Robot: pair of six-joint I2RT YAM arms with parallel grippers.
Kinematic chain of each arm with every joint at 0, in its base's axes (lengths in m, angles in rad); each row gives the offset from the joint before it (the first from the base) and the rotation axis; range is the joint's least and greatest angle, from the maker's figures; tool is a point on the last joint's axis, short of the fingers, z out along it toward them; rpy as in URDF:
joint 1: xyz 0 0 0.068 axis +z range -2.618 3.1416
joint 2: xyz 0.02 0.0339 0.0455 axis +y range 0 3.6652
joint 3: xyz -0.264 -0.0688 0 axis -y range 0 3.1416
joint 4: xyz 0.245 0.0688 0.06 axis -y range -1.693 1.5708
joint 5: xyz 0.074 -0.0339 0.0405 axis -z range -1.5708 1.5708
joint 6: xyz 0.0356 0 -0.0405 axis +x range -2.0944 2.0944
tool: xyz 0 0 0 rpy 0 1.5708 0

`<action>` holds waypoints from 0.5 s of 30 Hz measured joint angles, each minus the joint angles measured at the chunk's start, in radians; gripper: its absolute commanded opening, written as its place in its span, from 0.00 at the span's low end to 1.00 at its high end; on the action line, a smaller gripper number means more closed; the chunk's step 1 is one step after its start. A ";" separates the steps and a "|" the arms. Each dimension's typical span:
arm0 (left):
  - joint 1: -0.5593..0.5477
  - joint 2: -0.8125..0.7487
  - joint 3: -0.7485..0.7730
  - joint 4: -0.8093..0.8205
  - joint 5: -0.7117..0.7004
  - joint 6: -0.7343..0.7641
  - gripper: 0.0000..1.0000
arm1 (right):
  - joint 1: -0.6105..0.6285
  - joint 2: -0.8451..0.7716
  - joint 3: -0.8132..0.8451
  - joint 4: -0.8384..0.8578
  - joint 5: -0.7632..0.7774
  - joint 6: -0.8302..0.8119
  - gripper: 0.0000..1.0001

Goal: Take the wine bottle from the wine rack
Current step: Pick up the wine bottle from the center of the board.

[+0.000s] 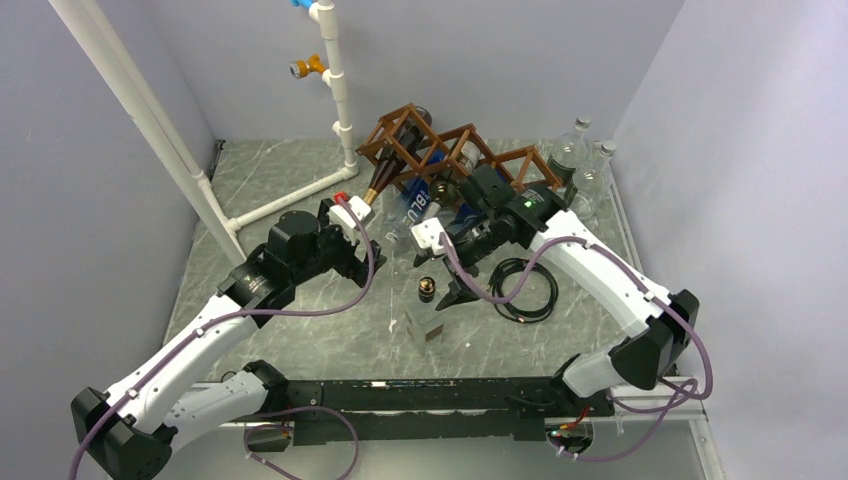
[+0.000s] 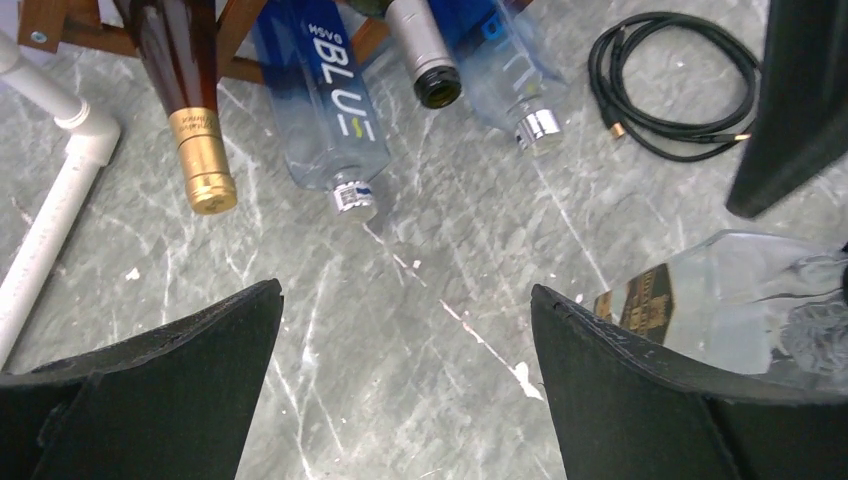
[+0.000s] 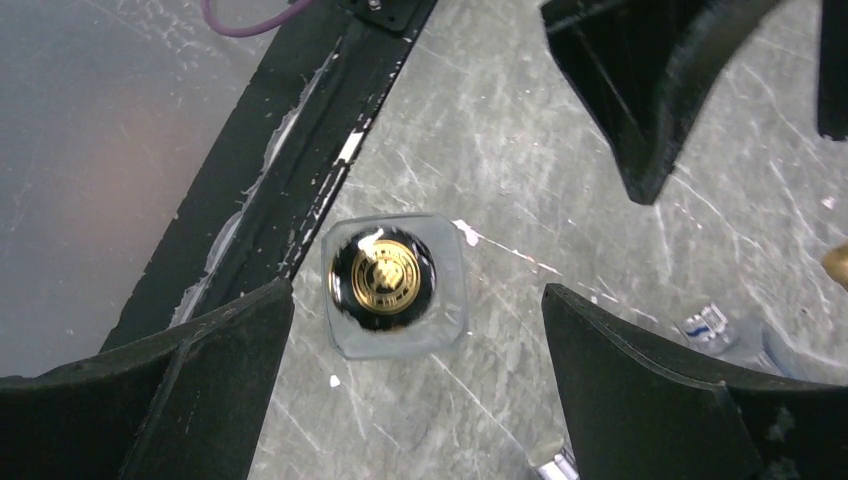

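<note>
The brown wooden wine rack [image 1: 500,160] stands at the back of the table with several bottles lying in its cells. The wine bottle [image 2: 196,150], dark with a gold foil neck, lies in the left cell [image 1: 383,182], neck toward the arms. My left gripper [image 2: 405,290] is open over bare table, short of the bottle necks [image 1: 356,258]. My right gripper [image 3: 417,290] is open too, hovering just beside a square clear bottle [image 3: 393,283] with a black and gold cap, which stands upright [image 1: 427,312]. Neither gripper holds anything.
A blue bottle [image 2: 330,100], a dark open-mouthed bottle [image 2: 425,60] and a silver-capped bottle [image 2: 515,90] stick out of the rack. A coiled black cable [image 1: 525,290] lies right of centre. White pipes [image 1: 190,160] cross the left side. Clear bottles [image 1: 575,150] stand to the right of the rack.
</note>
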 measured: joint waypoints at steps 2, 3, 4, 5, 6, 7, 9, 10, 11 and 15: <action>0.001 0.003 -0.002 -0.011 -0.017 0.011 1.00 | 0.028 0.022 0.011 -0.009 0.013 -0.003 0.92; 0.002 0.003 -0.002 -0.014 -0.022 0.014 1.00 | 0.040 0.031 0.013 -0.011 0.020 -0.004 0.90; 0.002 0.003 -0.002 -0.014 -0.024 0.016 1.00 | 0.048 0.035 0.013 -0.014 0.025 -0.005 0.88; 0.002 0.003 -0.002 -0.014 -0.027 0.019 0.99 | 0.056 0.039 0.014 -0.018 0.030 -0.006 0.86; 0.002 0.003 -0.002 -0.016 -0.030 0.022 1.00 | 0.061 0.042 0.014 -0.021 0.033 -0.007 0.83; 0.002 0.003 -0.002 -0.020 -0.031 0.028 1.00 | 0.064 0.043 0.014 -0.021 0.038 -0.007 0.80; 0.002 0.003 -0.002 -0.027 -0.031 0.030 0.99 | 0.071 0.045 0.014 -0.025 0.045 -0.008 0.75; 0.002 0.003 -0.002 -0.029 -0.031 0.032 1.00 | 0.074 0.045 0.014 -0.027 0.045 -0.007 0.71; 0.002 0.003 -0.002 -0.029 -0.031 0.032 0.99 | 0.077 0.045 0.015 -0.028 0.045 -0.008 0.69; 0.002 0.003 -0.002 -0.030 -0.031 0.033 0.99 | 0.089 0.055 0.026 -0.035 0.044 -0.010 0.58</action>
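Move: The wine bottle with the black cap stands upright about 2 cm back and 2 cm to the left of my right hand, its middle some 10 cm lower but its cap only just below my open fingers. The cable coil lies roughly 16 cm right and 6 cm farther out, flat on the table; the BLUE bottle is some 20 cm ahead and 5 cm left. From my left hand the wine bottle is about 8 cm right and 7 cm back. I ease my right hand the last 2 to 3 cm onto the top of the standing wine bottle, back, down and to the left in about equal parts and slowing, so that its cap comes between my fingers. As I go I begin to close them, from wide open to roughly two-thirds, still with a clear gap on both sides of the cap. ##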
